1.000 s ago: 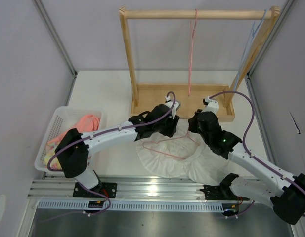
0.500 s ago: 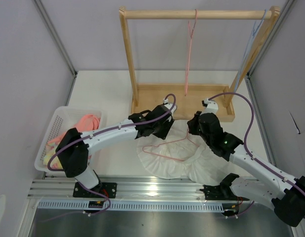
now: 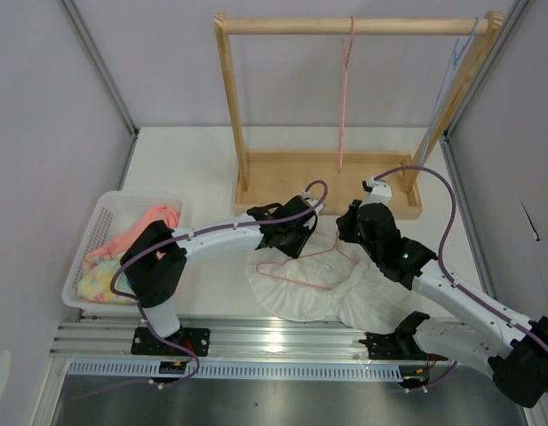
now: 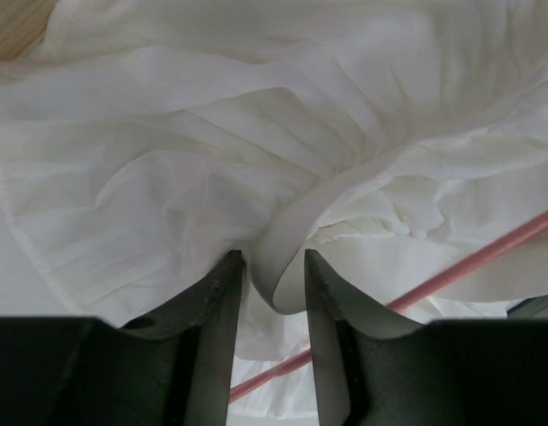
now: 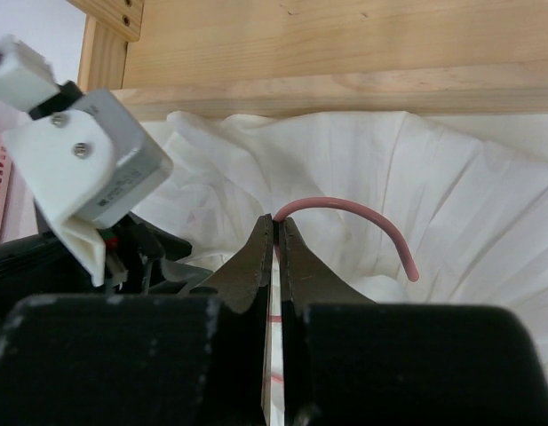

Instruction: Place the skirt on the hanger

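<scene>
The white skirt point(image 3: 320, 291) lies crumpled on the table in front of the rack base. The salmon-pink hanger point(image 3: 291, 273) lies on top of it. My left gripper point(image 3: 300, 245) is down at the skirt's far left edge. In the left wrist view the left gripper point(image 4: 274, 257) stands open, with a folded band of the skirt point(image 4: 287, 232) between its fingers and the hanger's wire point(image 4: 451, 271) just behind. My right gripper point(image 5: 280, 220) is shut on the hanger just below its hook point(image 5: 349, 211), over the skirt point(image 5: 451, 204).
A wooden rack point(image 3: 353, 26) stands at the back, with a deeper pink hanger point(image 3: 344, 98) on its bar and a light blue one point(image 3: 457, 55) at the right post. Its base board point(image 3: 282, 169) lies just behind both grippers. A white basket point(image 3: 103, 224) of pink and yellow clothes sits on the left.
My left gripper has dropped nearer onto the skirt's edge and its jaws have narrowed around a fold. The right gripper has stayed shut on the hanger, barely moving.
</scene>
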### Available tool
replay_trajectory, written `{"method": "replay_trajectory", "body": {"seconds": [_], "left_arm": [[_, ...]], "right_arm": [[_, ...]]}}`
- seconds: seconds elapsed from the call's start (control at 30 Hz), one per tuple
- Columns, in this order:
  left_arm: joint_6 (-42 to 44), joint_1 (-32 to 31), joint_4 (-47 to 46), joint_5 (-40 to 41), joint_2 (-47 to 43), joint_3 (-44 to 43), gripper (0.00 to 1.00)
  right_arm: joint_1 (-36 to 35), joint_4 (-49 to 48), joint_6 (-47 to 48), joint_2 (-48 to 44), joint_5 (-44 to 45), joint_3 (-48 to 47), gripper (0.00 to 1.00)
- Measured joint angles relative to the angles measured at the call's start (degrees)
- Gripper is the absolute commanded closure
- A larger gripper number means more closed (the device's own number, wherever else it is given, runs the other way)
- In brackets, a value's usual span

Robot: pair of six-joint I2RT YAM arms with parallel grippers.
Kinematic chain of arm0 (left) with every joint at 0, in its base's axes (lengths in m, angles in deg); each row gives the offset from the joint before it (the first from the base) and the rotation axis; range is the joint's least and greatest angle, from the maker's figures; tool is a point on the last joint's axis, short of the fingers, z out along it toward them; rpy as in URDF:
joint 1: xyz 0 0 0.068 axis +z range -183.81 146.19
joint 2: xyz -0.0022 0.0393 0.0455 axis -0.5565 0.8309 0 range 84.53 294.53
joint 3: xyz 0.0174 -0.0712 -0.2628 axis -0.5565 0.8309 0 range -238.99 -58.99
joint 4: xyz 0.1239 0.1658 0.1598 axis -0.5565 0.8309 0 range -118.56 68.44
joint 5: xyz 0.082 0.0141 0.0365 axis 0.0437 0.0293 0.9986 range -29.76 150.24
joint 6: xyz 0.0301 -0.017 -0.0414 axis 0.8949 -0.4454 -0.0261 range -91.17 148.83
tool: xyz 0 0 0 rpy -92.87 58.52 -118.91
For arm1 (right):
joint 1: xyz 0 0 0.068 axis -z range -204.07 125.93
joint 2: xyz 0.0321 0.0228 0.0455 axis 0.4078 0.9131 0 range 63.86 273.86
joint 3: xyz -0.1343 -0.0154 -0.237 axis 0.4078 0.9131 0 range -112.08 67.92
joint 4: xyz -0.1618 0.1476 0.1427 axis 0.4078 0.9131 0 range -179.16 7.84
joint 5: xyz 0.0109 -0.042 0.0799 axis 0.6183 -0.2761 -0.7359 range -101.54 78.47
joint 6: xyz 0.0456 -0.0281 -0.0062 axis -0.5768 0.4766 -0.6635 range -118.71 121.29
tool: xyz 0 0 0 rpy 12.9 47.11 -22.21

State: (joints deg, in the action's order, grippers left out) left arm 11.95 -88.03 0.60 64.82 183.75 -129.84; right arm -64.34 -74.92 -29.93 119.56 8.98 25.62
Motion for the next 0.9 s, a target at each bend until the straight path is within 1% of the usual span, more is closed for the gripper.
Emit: {"method": "replay_trajectory", "body": {"seconds": [0.03, 0.07, 0.1, 0.13, 0.17, 0.2, 0.23, 0.5, 0.67, 0.9], "left_arm": [[0.00, 0.07, 0.11, 0.20, 0.63, 0.00, 0.68], [-0.02, 0.13, 0.15, 0.31, 0.96, 0.00, 0.72], [-0.04, 0.22, 0.22, 0.46, 1.29, 0.00, 0.80], [-0.22, 0.33, 0.26, 0.76, 1.51, 0.00, 0.84], [-0.15, 0.55, 0.37, 1.01, 1.62, 0.00, 0.91], [-0.22, 0.83, 0.48, 1.22, 1.62, 0.07, 0.96], [-0.24, 1.22, 0.46, 1.31, 1.60, 0.28, 0.99], [-0.11, 4.44, 1.36, 1.38, 1.22, 3.45, 1.00], [-0.20, 4.81, 1.03, 1.36, 0.09, 4.35, 1.00], [-0.17, 5.99, 2.12, 1.33, -5.27, 5.40, 1.00]], "right_arm": [[0.00, 0.02, 0.02, 0.00, 0.00, 0.00, 1.00], [0.00, 0.02, 0.04, 0.00, 0.00, 0.00, 1.00], [0.00, 0.02, 0.09, 0.00, 0.02, 0.00, 1.00], [0.00, 0.02, 0.22, 0.00, 0.04, 0.00, 1.00], [0.00, 0.02, 0.33, 0.00, 0.07, 0.00, 1.00], [0.00, 0.07, 0.46, 0.00, 0.20, 0.00, 1.00], [0.00, 0.11, 0.63, -0.04, 0.48, 0.00, 1.00], [0.83, 0.55, 1.75, -1.73, 2.62, -0.02, 1.00], [4.57, 1.07, 2.47, -2.67, 1.44, -0.04, 1.00], [8.68, 0.39, 3.91, -2.82, -0.11, -0.13, 1.00]]}}
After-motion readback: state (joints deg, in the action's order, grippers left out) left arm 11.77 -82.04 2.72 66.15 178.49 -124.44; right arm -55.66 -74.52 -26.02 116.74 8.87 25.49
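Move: The skirt's waistband edge passes between the left hand's open fingers, some 1 cm ahead, 1 cm to its left and 2 cm below. The hanger's left end lies about 11 cm to the left of that hand, 2 cm back and 4 cm below; the rack's near edge is straight ahead, roughly 12 cm out. From the right hand, already gripping the hook, the waistband edge is about 9 cm left, 3 cm back and 13 cm lower. The left fingers close on the waistband edge, pinch it, and draw it about 5 cm to the left, dipping some 3 cm before rising to nearly the starting height. The right hand keeps its grip on the hanger's hook and pulls the opposite way, about 5 cm to the right, easing forward and slightly up, turning a little clockwise. ##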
